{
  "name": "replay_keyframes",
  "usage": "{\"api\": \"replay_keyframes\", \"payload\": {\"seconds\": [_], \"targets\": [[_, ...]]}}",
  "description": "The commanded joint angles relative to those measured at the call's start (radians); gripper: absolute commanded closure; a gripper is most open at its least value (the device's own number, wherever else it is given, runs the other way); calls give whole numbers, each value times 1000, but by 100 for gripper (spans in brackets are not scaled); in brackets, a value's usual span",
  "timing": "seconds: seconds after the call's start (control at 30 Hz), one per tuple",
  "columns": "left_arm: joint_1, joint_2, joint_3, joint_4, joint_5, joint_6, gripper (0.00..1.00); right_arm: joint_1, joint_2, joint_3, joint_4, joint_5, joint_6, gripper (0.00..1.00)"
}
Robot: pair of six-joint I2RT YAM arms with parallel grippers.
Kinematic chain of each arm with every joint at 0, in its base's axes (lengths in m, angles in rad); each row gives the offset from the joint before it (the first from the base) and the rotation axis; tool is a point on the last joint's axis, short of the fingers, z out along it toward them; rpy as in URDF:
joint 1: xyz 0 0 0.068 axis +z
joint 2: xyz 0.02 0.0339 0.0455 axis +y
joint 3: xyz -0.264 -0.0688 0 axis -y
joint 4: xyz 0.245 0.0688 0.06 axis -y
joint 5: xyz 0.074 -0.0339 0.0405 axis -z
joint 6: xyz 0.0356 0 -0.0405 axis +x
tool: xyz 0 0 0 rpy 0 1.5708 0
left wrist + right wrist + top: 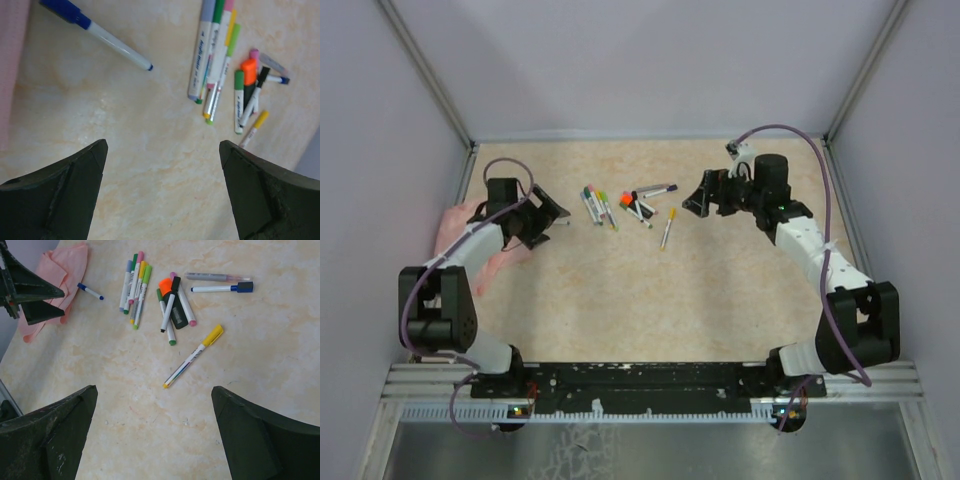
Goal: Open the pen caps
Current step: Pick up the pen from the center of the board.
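Observation:
Several pens with coloured pen caps lie in the middle of the table. One bundle [600,207] lies side by side, seen also in the left wrist view [212,55] and the right wrist view [135,287]. A second heap [642,203] holds an orange-tipped dark highlighter [167,290]. A yellow-capped pen [192,357] lies alone, nearest my right gripper [154,390]. A blue-ended pen [100,35] lies apart at the left, near my left gripper [163,145]. Both grippers hover open over bare table, left [552,210] and right [698,200] of the pens, with nothing between the fingers.
A pink cloth [455,228] lies at the table's left edge under the left arm, also in the right wrist view [55,270]. Grey walls close the table at the back and both sides.

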Motion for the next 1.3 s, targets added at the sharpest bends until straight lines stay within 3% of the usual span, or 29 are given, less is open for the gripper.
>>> {"api": "replay_keyframes", "payload": {"seconds": [0.0,0.17,0.3,0.5,0.67,0.9,1.27], "targets": [[-57,69,167,-172,-326,-100,2,2,-5,33,28,-13,2,2],[-117,301,473,-533,-557,-228,3,3,8,19,63,-19,33,2],[-130,468,674,-762,-625,-271,5,3,17,20,68,-26,45,3],[-151,524,738,-732,-648,-282,9,3,8,9,65,-17,41,3],[-149,584,798,-717,-668,-275,24,3,7,2,76,-22,48,3],[-149,666,873,-733,-653,-258,37,3,2,-6,77,-25,51,3],[-149,708,882,-745,-663,-228,48,3,-1,-20,81,-22,52,3]]}}
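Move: The blue-capped pen lies about 8 cm ahead of the left hand, 4 cm to its left and 9 cm below. The row of markers is some 14 cm to the right of that pen and 4 cm farther out; the pink cloth's middle is about 19 cm to the pen's left and 6 cm nearer the base. From the right hand, the blue-capped pen is roughly 42 cm left, 9 cm ahead and 19 cm below. The left hand goes about 8 cm forward and 7 down over the blue-capped pen, tipping downward, fingers half-closing. ##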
